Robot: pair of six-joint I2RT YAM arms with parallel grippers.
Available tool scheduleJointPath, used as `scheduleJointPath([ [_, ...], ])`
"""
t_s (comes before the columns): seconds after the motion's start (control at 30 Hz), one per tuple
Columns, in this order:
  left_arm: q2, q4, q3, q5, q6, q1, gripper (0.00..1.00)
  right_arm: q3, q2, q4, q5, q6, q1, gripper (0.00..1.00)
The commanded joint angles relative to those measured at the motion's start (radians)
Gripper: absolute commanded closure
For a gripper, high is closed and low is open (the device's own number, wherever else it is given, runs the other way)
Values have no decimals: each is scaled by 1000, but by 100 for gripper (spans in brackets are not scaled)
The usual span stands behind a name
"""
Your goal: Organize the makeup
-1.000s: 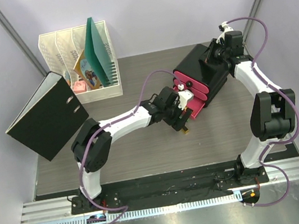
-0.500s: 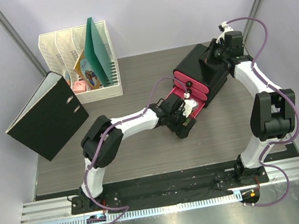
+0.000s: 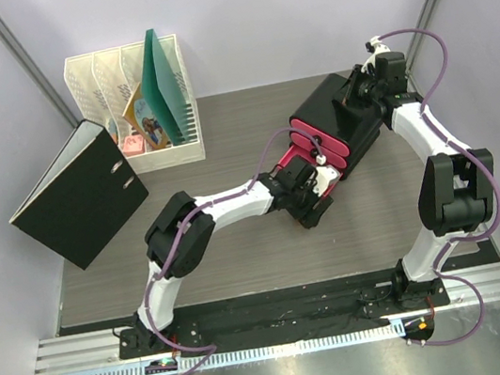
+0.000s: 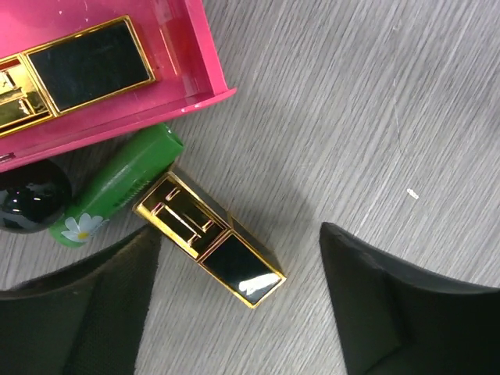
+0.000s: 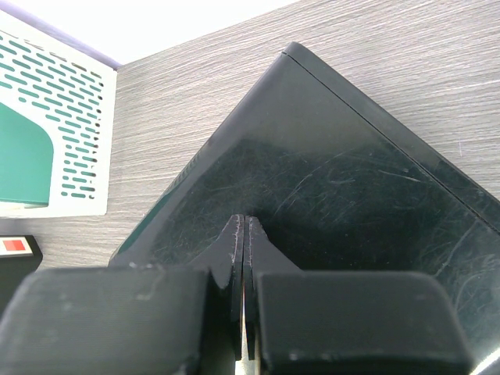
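In the left wrist view, a gold-and-black case (image 4: 211,238) lies flat on the wooden table. My left gripper (image 4: 242,312) hangs just above it, open, one finger on each side and neither touching it. A small green tube (image 4: 117,195) with a daisy print lies beside the black round knob on the front of the open pink drawer (image 4: 195,70). Another gold-and-black case (image 4: 86,62) rests inside that drawer. My right gripper (image 5: 244,223) is shut, its tips resting on the top of the black box (image 5: 351,195).
The black box with pink drawers (image 3: 339,121) stands at the back right. A white file rack (image 3: 132,106) with a green folder stands at the back left. A black binder (image 3: 75,196) leans at the left. The left gripper (image 3: 314,198) sits by the open drawer.
My left arm has moved slightly right by the open pink drawer and its wrist is still turned down over the table. The right arm has not moved.
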Motion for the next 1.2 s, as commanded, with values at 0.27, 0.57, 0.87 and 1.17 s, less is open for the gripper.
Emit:
scheduleJointPath([
  [0.27, 9, -63, -20, 26, 11, -6, 85, -74, 100, -320, 48, -47, 12, 99],
  [0.57, -126, -47, -66, -45, 8, -6, 100, -77, 103, -317, 45, -49, 13, 99],
  [0.87, -247, 93, -42, -134, 29, -4, 100, -81, 103, -318, 46, -47, 13, 99],
  [1.17, -103, 127, 147, -246, 46, 7, 100, -89, 101, -317, 48, -52, 15, 99],
])
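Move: The gold compact on the table lies almost under the open left fingers, about 1 cm ahead of the hand point, level sideways and roughly 1 cm lower. The green tube lies on the table some 5 cm straight ahead. The open pink drawer is centred about 9 cm ahead and 6 cm right, with another gold compact inside it some 8 cm ahead and 5 cm right. From the right hand, the table compact is about 25 cm back, 17 cm left and 16 cm lower. The left hand shuts its wide-open fingers on one half of the gold compact at table level, then eases about 2 cm left and 1 cm back with the grip closed. It then lifts quickly some 11 cm, swinging about 5 cm forward and 3 cm right towards the open pink drawer and tilting the fingertips up and forward by nearly 20 degrees, while the right hand keeps its shut fingertips still on the black box's top. ##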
